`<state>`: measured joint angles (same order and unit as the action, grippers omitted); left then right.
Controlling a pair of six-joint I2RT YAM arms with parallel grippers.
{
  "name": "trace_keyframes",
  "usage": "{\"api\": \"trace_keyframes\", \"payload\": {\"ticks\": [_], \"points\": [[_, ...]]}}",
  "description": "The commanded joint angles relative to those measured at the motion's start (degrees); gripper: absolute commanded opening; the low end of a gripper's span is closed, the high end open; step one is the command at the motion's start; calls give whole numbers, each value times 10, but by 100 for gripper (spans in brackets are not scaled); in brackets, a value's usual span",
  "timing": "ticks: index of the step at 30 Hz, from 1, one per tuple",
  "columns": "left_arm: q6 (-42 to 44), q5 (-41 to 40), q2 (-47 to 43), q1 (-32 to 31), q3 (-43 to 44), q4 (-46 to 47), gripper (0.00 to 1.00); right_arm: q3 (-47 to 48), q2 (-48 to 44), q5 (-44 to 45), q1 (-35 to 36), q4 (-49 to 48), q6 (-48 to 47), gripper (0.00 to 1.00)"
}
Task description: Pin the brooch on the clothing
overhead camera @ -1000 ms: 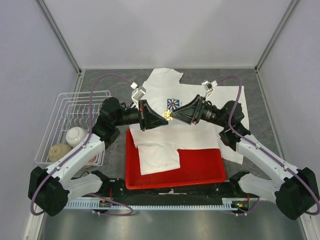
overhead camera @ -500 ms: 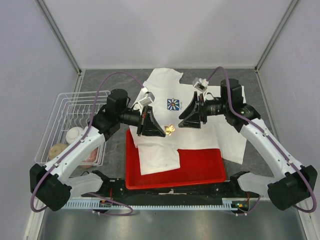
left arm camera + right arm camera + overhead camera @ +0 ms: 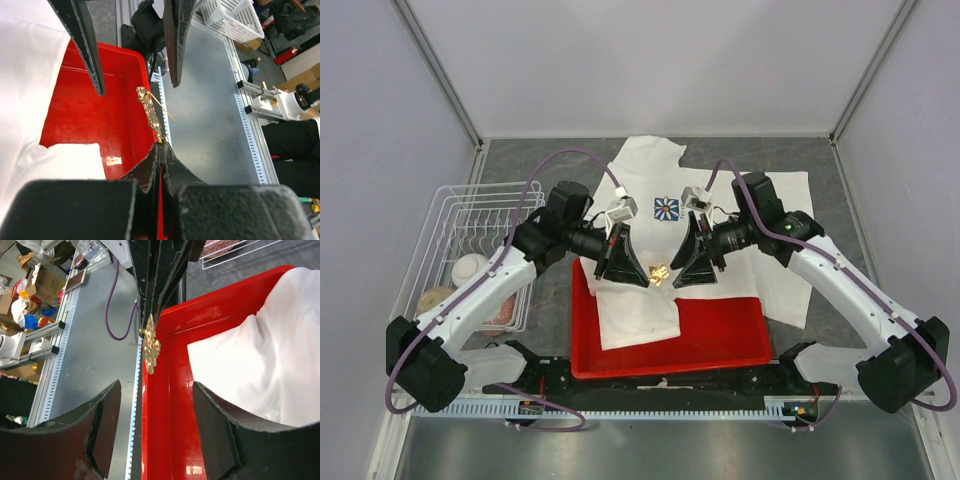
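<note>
The tiny gold brooch hangs in the air over the red tray's far edge, pinched at one end by my left gripper, which is shut on it. In the left wrist view the brooch sticks out from the closed tips with its thin pin swung loose. My right gripper faces it from the right, open, its fingers either side of the line to the brooch and not touching it. The clothing, a white T-shirt with a blue daisy print, lies flat, partly draped into the tray.
The red tray sits near the table's front edge with shirt fabric over its left part. A white wire basket holding bowls stands at the left. Grey walls close in the back and both sides.
The right gripper opened and let go of the brooch, drew back, then came in beside it again. The left gripper carried the brooch toward the near side, over the tray.
</note>
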<state>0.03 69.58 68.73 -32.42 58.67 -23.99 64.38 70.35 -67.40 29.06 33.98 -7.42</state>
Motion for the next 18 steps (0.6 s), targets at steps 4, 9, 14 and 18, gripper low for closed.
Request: {"api": "trace_keyframes", "payload": {"ticks": [4, 9, 14, 18], "points": [[84, 22, 18, -32, 44, -69, 2, 16, 18, 9, 34, -32, -3, 65], [93, 14, 26, -34, 51, -89, 2, 19, 22, 10, 53, -48, 9, 51], [98, 10, 33, -33, 59, -100, 2, 12, 17, 21, 67, -58, 27, 7], [44, -3, 12, -24, 47, -52, 15, -17, 5, 48, 66, -169, 128, 0]]}}
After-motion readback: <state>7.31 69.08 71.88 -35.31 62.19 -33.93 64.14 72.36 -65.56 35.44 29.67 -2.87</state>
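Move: The brooch sits in my closed left fingers, its middle roughly 2 cm to the right of that hand and 1 cm ahead, about level. From my open right hand the brooch is about 4 cm to the left, level with it fore and aft and at its height. Well below the right hand, some 20 cm down, are the flower print on the clothing, about 20 cm ahead and 2 cm left, and the red tray's middle, 3 cm back and 1 cm left. I slide my right hand left towards the brooch about 2.5 cm, drawing back some 1.5 cm on the way, then shut its wide-open fingers on the brooch's free edge. My left hand keeps its pinch and carries the brooch back about 1.5 cm while sinking 1 cm. ##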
